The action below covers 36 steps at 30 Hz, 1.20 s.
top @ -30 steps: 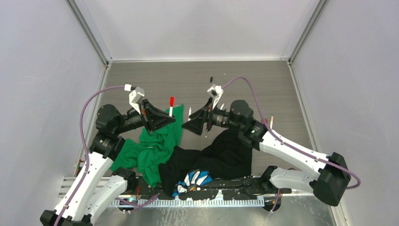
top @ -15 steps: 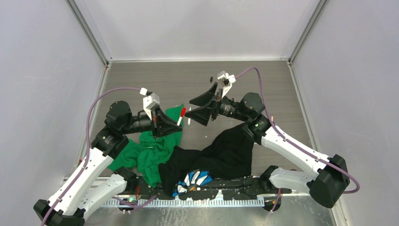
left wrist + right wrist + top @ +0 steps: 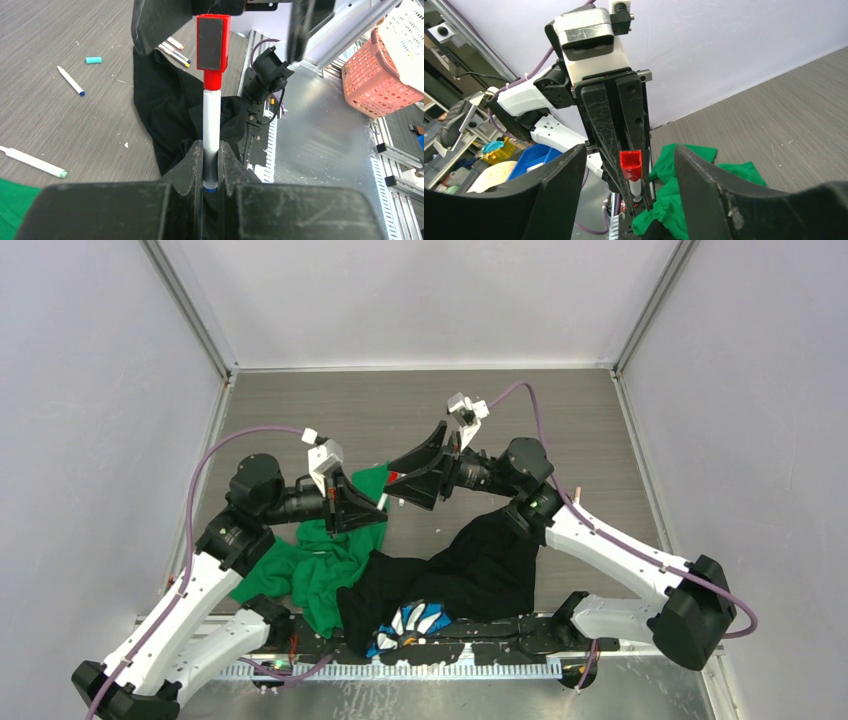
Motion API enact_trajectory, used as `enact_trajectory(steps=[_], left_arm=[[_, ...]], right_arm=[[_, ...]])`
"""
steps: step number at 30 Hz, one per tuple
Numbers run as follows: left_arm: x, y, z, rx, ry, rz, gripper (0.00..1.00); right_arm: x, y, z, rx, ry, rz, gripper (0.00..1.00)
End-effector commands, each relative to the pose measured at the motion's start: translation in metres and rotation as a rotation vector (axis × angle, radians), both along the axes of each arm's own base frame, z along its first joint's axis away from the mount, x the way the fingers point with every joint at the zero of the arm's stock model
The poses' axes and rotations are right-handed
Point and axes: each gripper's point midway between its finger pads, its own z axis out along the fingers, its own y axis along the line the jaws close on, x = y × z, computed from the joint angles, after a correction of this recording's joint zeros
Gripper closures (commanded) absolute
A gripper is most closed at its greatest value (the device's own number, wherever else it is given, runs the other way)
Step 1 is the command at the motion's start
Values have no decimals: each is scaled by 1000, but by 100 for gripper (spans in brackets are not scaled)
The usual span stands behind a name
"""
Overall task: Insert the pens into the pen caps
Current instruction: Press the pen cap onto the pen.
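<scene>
A white-barrelled pen (image 3: pixel 210 125) with a square red cap (image 3: pixel 213 45) on its far end sticks straight out of my left gripper (image 3: pixel 211 150), which is shut on the barrel's lower end. In the top view the left gripper (image 3: pixel 372 504) points right and the red cap (image 3: pixel 393 477) reaches the right gripper (image 3: pixel 398 480). The right gripper (image 3: pixel 631 192) is open, with one finger on each side of the red cap (image 3: pixel 631 165) and a gap on both sides. Loose on the table lie a blue-tipped pen (image 3: pixel 70 80), a green-tipped pen (image 3: pixel 32 161) and a teal cap (image 3: pixel 93 60).
A green cloth (image 3: pixel 330 560) and a black cloth (image 3: pixel 470 570) lie heaped between the arm bases, with a blue-and-white piece (image 3: pixel 415 620) at the front. Three more pens (image 3: pixel 175 50) lie beside the black cloth. A pink basket (image 3: pixel 385 75) stands off the table.
My left gripper swung the red-capped pen to the right and tilted it toward the right arm. The right gripper rose, then narrowed around the red cap.
</scene>
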Motion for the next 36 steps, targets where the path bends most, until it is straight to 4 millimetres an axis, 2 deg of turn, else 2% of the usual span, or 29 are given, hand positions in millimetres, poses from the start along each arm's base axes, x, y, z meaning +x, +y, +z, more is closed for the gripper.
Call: enact_trajectory(steps=[1, 5, 6, 8, 13, 19, 23, 28, 32, 36], left_arm=[[-5, 0, 22, -32, -65, -21, 100], [-7, -1, 23, -35, -68, -33, 100], [-7, -1, 23, -35, -69, -30, 100], [-6, 0, 22, -33, -68, -24, 100], [-6, 0, 24, -34, -70, -16, 100], [-4, 3, 33, -63, -99, 21, 100], [-14, 2, 43, -106, -112, -23, 100], [-16, 2, 48, -133, -116, -23, 100], [-15, 4, 52, -146, -129, -5, 100], [-13, 5, 52, -149, -129, 0, 100]], right_arm=[[-8, 4, 33, 73, -69, 37, 33], [-6, 7, 30, 68, -68, 35, 46], [-6, 7, 29, 65, -67, 35, 52], [-4, 8, 26, 58, -65, 33, 69], [-3, 12, 11, 13, -54, 46, 98], [-9, 15, -15, -34, -34, 96, 99], [-27, 16, -31, -44, -13, 197, 99], [-45, 17, -44, -80, 35, 266, 99], [-56, 19, -71, -153, 110, 305, 99], [-69, 20, -87, -185, 185, 364, 99]])
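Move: The red cap, already on the upright white pen in the left fingers, stands about 7 cm above the left hand, some 4 cm farther forward and 2 cm to its right. From the open right hand it is about 1 cm to the left and 1 cm below, between the fingers. Well below the left hand, some 29 cm, the green cloth lies about 13 cm left and 2 cm forward, the black cloth about 12 cm right and 4 cm back. The red cap is pinched by the right fingers, which ease about 1 cm left and 1 cm down and close around it. Both hands then draw back roughly 2 cm together towards the base, the right sinking a little more as if to press the cap down the pen and turning about 10 degrees counter-clockwise, while the left keeps its grip on the barrel and tips slightly. ##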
